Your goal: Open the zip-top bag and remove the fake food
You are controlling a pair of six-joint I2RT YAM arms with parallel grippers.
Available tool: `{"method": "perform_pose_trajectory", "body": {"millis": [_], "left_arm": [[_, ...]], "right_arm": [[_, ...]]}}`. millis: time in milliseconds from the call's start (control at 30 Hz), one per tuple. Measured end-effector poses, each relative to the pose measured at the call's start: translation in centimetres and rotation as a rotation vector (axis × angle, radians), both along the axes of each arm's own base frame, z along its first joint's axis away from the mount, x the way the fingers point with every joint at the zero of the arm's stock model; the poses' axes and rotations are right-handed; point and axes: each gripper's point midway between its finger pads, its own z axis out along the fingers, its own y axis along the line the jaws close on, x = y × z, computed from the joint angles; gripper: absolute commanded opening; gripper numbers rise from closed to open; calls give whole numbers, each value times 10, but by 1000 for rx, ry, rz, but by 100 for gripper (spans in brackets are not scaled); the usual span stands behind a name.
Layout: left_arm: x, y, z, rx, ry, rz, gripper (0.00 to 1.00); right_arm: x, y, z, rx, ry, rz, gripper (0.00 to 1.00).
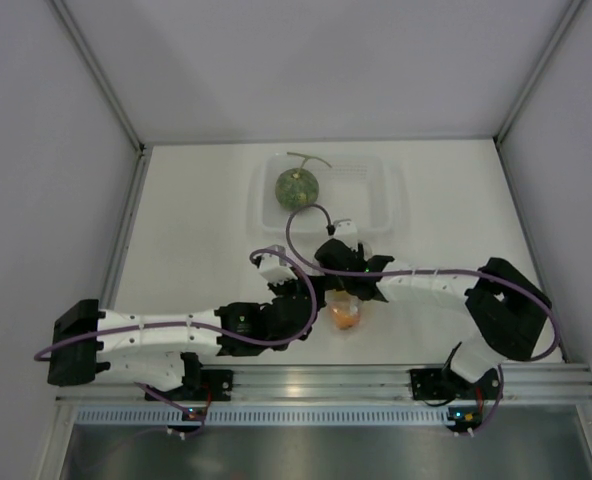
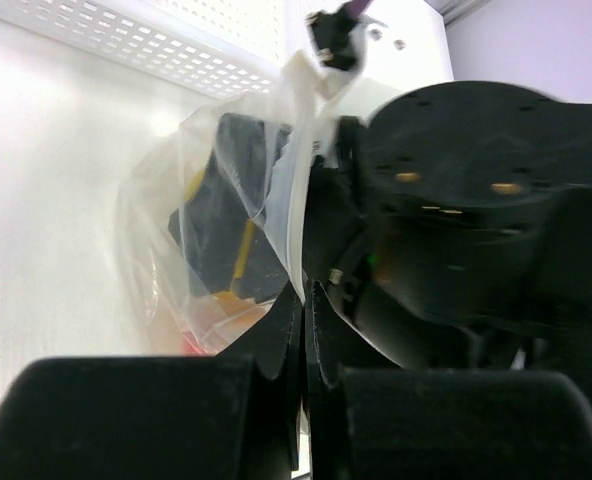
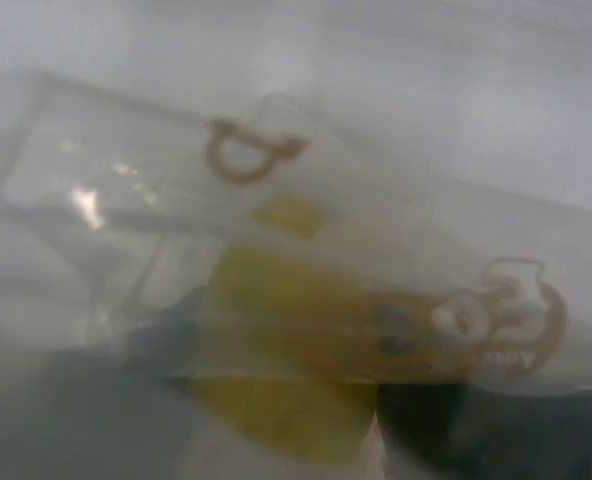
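The clear zip-top bag (image 1: 359,303) hangs between both grippers near the table's front middle. My left gripper (image 2: 307,300) is shut on the bag's (image 2: 166,200) edge, pinching the film between its black fingers. In the blurred right wrist view, my right gripper (image 3: 286,400) reaches into the bag (image 3: 126,200), and a yellow fake food (image 3: 276,300) fills the gap between its dark fingers. An orange fake food (image 1: 344,316) shows low in the bag. The green melon (image 1: 296,187) lies in the tub, outside the bag.
A rigid clear tub (image 1: 381,190) stands at the back middle of the white table. Grey walls close in on both sides. A metal rail (image 1: 316,382) with the arm bases runs along the near edge.
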Motion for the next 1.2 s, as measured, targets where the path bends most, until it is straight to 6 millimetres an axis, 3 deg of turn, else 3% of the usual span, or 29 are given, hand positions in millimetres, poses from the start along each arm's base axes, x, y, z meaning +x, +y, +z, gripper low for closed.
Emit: {"method": "perform_pose_trajectory", "body": {"millis": [233, 533, 700, 1000, 1200], "left_arm": [[2, 6, -1, -10, -6, 21, 0], [7, 21, 2, -8, -32, 76, 0], [8, 27, 3, -5, -44, 97, 0], [7, 22, 4, 13, -42, 70, 0], [7, 22, 3, 39, -46, 66, 0]], "right_arm": [[-5, -2, 40, 61, -52, 12, 41], [-28, -3, 74, 94, -75, 84, 38], [-37, 1, 103, 136, -106, 130, 38], [-36, 21, 145, 177, -150, 227, 34], [-48, 36, 166, 207, -170, 333, 34]]}}
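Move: The yellow fake food is already between my right fingers, low inside the bag. The bag rim pinched by my left hand lies about 8 cm to the left, 6 cm back and 14 cm above. The tray's middle is some 27 cm ahead and 6 cm left, the green melon in it equally far ahead but 14 cm left; the orange food lies about 6 cm back. From my left hand, the yellow food is about 6 cm ahead, 8 cm right and 14 cm below. Keeping my grip on the yellow food, I draw my right hand up about 17 cm out of the bag, easing back some 5 cm and, later on, leftward towards the rim in my left fingers, while the wrist swings counter-clockwise about 20 degrees and tips up a little. My left hand keeps its pinch on the rim and shifts about 2 cm left, giving back a trace near the end. ##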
